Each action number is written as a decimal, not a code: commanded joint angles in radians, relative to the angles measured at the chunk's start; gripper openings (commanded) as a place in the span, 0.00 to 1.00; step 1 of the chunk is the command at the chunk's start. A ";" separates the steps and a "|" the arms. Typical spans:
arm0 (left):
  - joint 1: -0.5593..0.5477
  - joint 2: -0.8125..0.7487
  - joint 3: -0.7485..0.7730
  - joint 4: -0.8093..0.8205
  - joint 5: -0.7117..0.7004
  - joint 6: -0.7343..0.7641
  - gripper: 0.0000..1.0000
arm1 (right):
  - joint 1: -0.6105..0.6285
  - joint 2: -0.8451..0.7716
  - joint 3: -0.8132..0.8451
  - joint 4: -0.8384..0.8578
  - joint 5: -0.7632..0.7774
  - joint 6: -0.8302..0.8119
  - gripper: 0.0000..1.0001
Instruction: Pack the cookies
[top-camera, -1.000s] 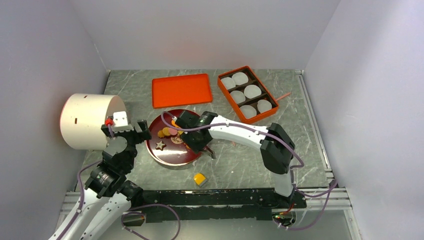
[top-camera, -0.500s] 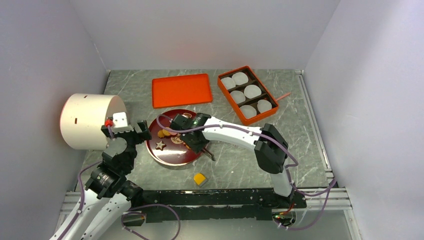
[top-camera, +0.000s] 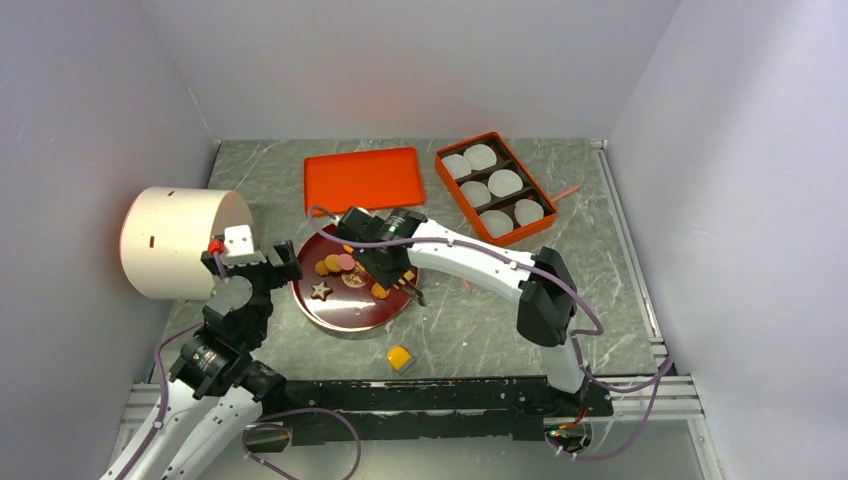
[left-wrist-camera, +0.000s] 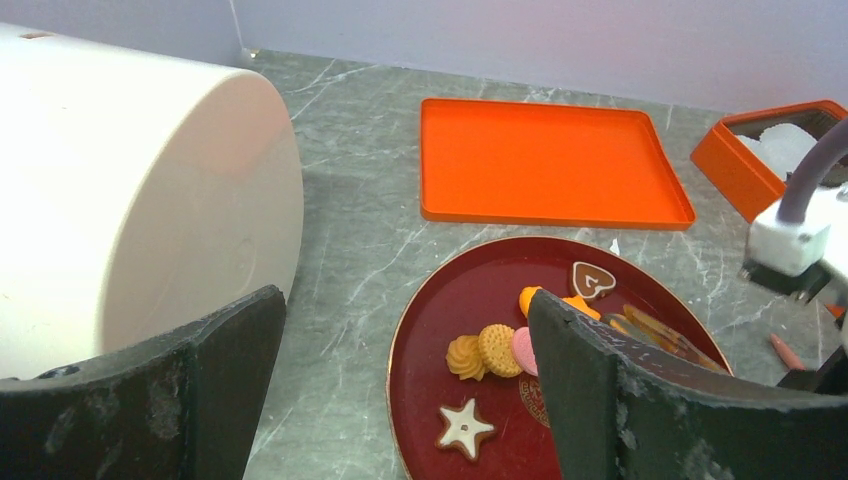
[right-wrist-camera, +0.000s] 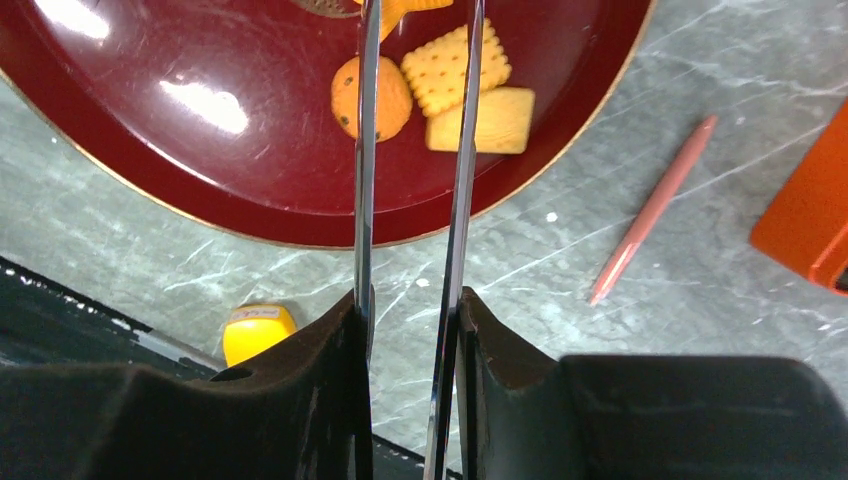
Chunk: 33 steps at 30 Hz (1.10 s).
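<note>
The cookies (top-camera: 335, 263) lie on a dark red plate (top-camera: 330, 312); a white-iced star (left-wrist-camera: 464, 428), a swirl, a round one (left-wrist-camera: 495, 348) and a brown heart (left-wrist-camera: 591, 280) show in the left wrist view. My right gripper (right-wrist-camera: 410, 305) is shut on metal tongs (right-wrist-camera: 366, 150) over the plate's near-right part. Under the blades lie a round orange cookie (right-wrist-camera: 388, 98), a square cracker (right-wrist-camera: 440, 65) and a yellow rectangle (right-wrist-camera: 500, 120). An orange cookie sits between the blades at the frame's top; the tips are cut off. My left gripper (left-wrist-camera: 400, 385) stands open, left of the plate.
An orange box (top-camera: 494, 187) with white paper cups stands back right, its flat orange lid (top-camera: 363, 180) behind the plate. A white cylinder (top-camera: 180, 240) lies at the left. A yellow cube (top-camera: 399, 357) sits near the front edge. A pink stick (right-wrist-camera: 650, 210) lies right of the plate.
My right gripper has closed further on the tongs and risen over the plate. Cookies at the plate's near-right edge now show. The left arm has stayed still.
</note>
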 joint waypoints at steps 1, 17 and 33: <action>0.003 -0.012 -0.001 0.032 -0.011 0.023 0.96 | -0.049 -0.016 0.089 -0.048 0.080 -0.036 0.23; 0.002 -0.003 -0.013 0.051 0.010 0.045 0.96 | -0.498 -0.048 0.076 0.110 0.061 -0.166 0.23; 0.002 0.025 -0.022 0.061 -0.016 0.054 0.97 | -0.808 0.200 0.318 0.265 -0.021 -0.249 0.23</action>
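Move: The right hand already grips the tongs, with an orange cookie in their tips. The middle of the orange box with the paper cups lies about 31 cm ahead, 24 cm to the right and 10 cm lower. The plate's middle is some 8 cm ahead and 9 cm left, the pink pen about 12 cm ahead and 15 cm right. From the left hand, the box is roughly 31 cm ahead, 47 cm right and 22 cm below. Keeping its pinch on the tongs and the cookie in their tips, the right hand heads from the plate to the orange box, about 28 cm forward and 25 cm right. It rises a little, passes over the pink pen and eases down slightly at the end, turning clockwise some 35 degrees while the fingers tip about 10 degrees more forward. ##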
